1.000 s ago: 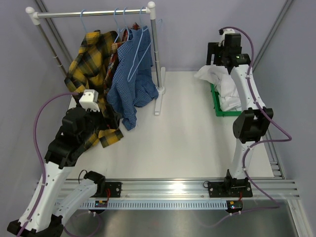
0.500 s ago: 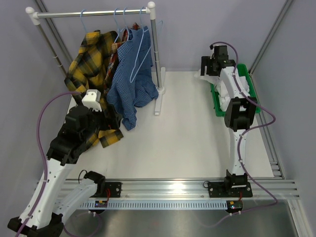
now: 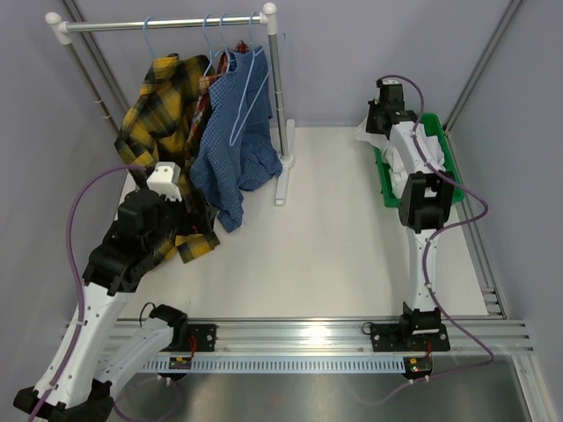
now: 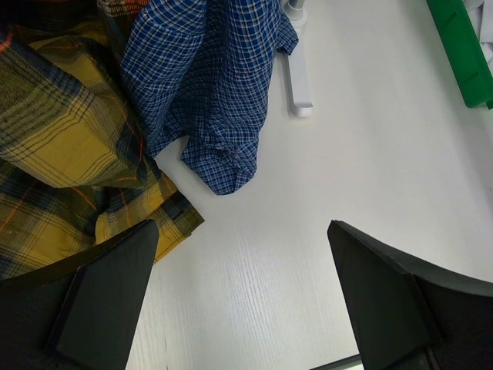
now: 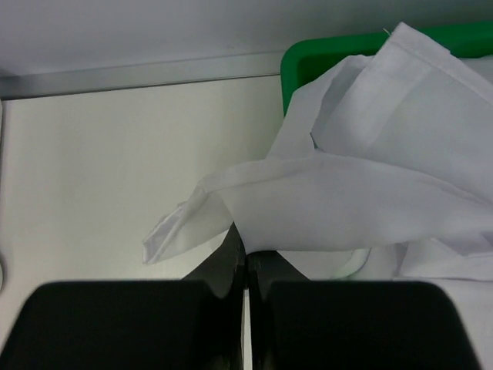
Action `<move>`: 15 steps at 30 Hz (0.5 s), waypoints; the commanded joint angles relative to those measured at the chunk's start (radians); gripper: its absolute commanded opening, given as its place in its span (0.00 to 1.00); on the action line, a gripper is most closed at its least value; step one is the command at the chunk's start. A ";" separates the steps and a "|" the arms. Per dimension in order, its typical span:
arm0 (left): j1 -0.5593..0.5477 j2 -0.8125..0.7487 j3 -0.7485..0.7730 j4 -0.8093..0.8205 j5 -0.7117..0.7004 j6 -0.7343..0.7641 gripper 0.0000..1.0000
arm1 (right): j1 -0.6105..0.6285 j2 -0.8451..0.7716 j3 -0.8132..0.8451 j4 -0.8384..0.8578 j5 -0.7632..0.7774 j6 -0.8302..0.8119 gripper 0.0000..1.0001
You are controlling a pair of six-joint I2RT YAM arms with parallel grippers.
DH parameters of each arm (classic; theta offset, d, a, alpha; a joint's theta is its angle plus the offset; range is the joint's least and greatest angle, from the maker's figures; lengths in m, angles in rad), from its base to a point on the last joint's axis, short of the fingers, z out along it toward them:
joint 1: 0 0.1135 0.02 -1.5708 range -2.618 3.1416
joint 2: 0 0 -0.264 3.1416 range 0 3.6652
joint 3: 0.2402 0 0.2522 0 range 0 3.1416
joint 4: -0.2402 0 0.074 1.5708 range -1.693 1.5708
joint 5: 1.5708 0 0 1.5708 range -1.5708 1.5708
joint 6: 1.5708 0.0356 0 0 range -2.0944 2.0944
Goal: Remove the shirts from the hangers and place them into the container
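Note:
My right gripper (image 5: 245, 245) is shut, its tips pinching the lower edge of a fold of the white shirt (image 5: 370, 185). That shirt spills over the far left corner of the green container (image 5: 323, 54) onto the table. From above, the right gripper (image 3: 380, 119) sits at the container (image 3: 442, 145). The yellow plaid shirt (image 3: 158, 114), red plaid shirt (image 3: 214, 83) and blue check shirt (image 3: 233, 141) hang on light-blue hangers (image 3: 251, 88). My left gripper (image 4: 240, 225) is open over bare table, just right of the yellow shirt's hem (image 4: 62, 123) and below the blue shirt (image 4: 216, 85).
The metal rail (image 3: 167, 25) with white caps stands at the back left. Its upright pole and white foot (image 3: 283, 180) sit right of the blue shirt. Grey walls close in the back and sides. An aluminium track (image 3: 308, 332) runs along the near edge.
The right arm dropped from above the container to its far left corner, and its gripper closed on the white shirt's overhanging fold. The left arm barely moved.

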 commanded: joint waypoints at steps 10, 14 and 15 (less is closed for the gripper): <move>0.004 -0.037 0.027 0.016 -0.020 0.000 0.99 | -0.172 -0.425 -0.489 -0.014 0.251 0.170 0.00; 0.004 -0.036 0.035 0.015 -0.017 0.005 0.99 | -0.195 -0.354 -0.503 -0.114 0.251 0.182 0.00; 0.004 -0.036 0.036 0.015 -0.017 0.005 0.99 | -0.196 -0.339 -0.508 -0.134 0.248 0.184 0.00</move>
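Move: At the container's far left corner, the right hand already grips the overhanging end of the white shirt. The green container's middle lies roughly 13 cm back, 11 cm right and 7 cm lower; the white shirt heap sits in it, some 11 cm back and 13 cm right of the hand. The rack foot stands about 28 cm left and 12 cm back. From the idle left hand, the container is about 60 cm right, 29 cm ahead and 21 cm down. Sweeping the pinched shirt end in over the container, the right hand first draws mostly back, then swings strongly right across the left rim, about 16 cm right and 11 cm back in all. It rises some 4 cm on the way and starts to sink again at the end, turning nearly 30 degrees clockwise with the fingers still shut on the cloth. ##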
